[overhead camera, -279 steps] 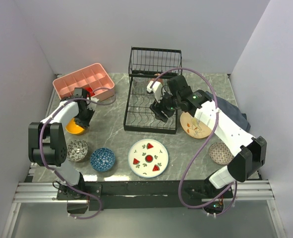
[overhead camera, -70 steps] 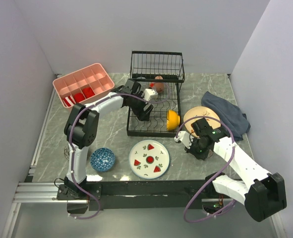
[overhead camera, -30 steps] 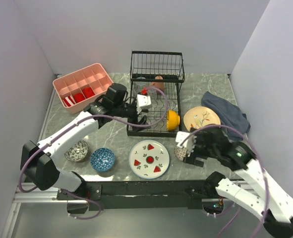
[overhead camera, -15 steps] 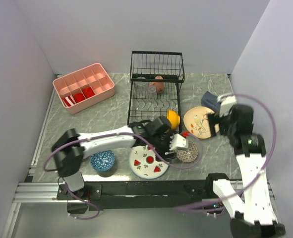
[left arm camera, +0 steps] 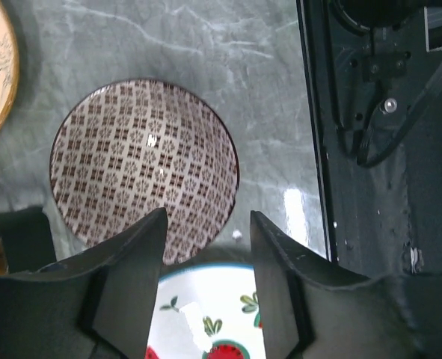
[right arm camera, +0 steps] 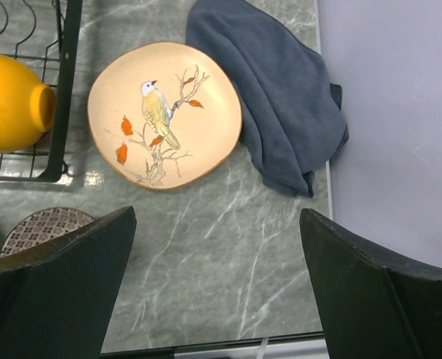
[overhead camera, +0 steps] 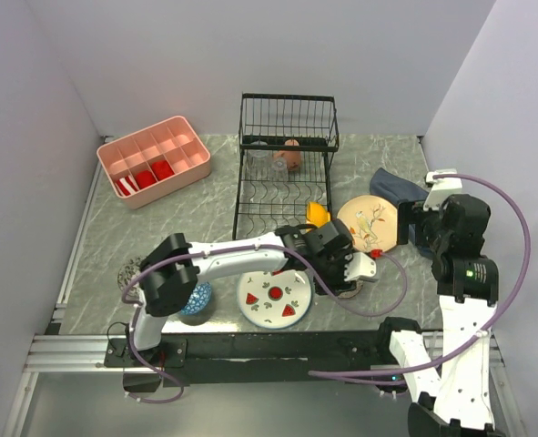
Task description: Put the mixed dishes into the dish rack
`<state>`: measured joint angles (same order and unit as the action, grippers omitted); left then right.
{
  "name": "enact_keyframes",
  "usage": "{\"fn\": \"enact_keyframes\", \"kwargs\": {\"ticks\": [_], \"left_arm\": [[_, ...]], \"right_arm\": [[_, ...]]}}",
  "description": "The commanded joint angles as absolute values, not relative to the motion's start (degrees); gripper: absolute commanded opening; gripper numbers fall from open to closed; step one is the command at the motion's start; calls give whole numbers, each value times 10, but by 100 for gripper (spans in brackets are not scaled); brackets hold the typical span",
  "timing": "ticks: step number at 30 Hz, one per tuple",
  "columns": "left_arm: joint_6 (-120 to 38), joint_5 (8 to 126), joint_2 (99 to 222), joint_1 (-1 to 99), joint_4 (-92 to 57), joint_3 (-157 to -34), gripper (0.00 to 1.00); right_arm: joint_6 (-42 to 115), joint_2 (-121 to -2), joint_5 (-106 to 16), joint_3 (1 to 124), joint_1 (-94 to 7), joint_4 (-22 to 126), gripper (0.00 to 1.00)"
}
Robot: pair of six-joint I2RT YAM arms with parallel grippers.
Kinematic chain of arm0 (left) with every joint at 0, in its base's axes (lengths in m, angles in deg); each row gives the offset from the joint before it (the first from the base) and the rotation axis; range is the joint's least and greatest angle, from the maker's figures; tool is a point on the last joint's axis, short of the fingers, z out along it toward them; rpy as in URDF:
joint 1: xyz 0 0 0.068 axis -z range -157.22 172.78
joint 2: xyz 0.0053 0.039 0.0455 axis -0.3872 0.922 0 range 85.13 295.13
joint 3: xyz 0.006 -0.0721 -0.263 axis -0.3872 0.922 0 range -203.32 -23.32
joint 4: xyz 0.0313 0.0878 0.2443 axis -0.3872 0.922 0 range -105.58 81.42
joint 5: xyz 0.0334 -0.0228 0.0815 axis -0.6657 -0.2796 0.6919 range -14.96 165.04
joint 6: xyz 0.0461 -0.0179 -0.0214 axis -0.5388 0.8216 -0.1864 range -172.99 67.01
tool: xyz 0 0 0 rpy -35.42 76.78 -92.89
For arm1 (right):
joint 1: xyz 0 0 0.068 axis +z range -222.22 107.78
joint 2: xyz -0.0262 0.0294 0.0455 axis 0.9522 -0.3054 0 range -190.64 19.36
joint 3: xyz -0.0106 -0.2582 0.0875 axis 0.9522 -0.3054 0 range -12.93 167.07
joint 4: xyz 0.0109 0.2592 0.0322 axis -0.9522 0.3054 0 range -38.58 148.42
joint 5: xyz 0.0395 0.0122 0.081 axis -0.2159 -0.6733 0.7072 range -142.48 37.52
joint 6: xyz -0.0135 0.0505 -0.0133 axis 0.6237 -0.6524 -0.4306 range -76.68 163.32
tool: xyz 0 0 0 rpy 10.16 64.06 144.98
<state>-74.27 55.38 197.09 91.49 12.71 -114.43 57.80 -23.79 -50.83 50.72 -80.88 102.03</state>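
My left gripper hangs low over the brown patterned bowl, open, one finger above the bowl's inside and the other outside its near rim. From above, that bowl is mostly hidden under the gripper. The watermelon plate lies just left of it. The dish rack holds the orange bowl, terracotta cup and clear glass. My right gripper is raised, wide open and empty, with the bird plate below. The left arm partly hides the blue bowl and grey bowl.
A pink compartment tray with red items stands at the back left. A blue-grey cloth lies beside the bird plate at the right. The table's front edge and black rail run close to the brown bowl.
My left gripper has swung from the rack across to the brown bowl, and its jaws are closing. The right arm has lifted away from that bowl to the right side.
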Motion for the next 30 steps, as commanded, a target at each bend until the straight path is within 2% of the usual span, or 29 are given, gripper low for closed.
{"fn": "enact_keyframes", "kwargs": {"ticks": [1,10,17,21,23,28,30], "left_arm": [[-736,534,2014,924,168,-1204,53],[-729,540,2055,942,171,-1223,49],[-725,568,2083,956,173,-1248,41],[-725,572,2085,957,181,-1258,21],[-722,570,2077,957,185,-1259,19],[-719,557,2034,949,202,-1252,1],[-716,546,2010,938,201,-1244,1]], "right_arm": [[563,-230,-497,503,-816,1017,98],[572,-236,-493,513,-819,1017,98],[568,-230,-486,515,-820,1028,98],[566,-225,-485,518,-820,1035,98],[565,-226,-482,519,-820,1036,98],[562,-237,-482,522,-820,1035,97],[569,-248,-488,532,-820,1038,97]]}}
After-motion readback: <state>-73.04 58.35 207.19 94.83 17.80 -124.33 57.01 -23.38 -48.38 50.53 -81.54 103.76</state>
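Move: The patterned plate's middle lies about 5 cm ahead of the open left hand, 3 cm to its right and 6 cm below. The watermelon plate is some 14 cm to the hand's left and 2 cm ahead; the bird plate is about 19 cm ahead and 11 cm right, both also 6 cm lower. From the idle right hand, the patterned plate is roughly 19 cm left, 4 cm back and 22 cm below. Left hand sinks about 5 cm, drifting right and back, pinches the patterned plate's near rim, then rises slightly. ##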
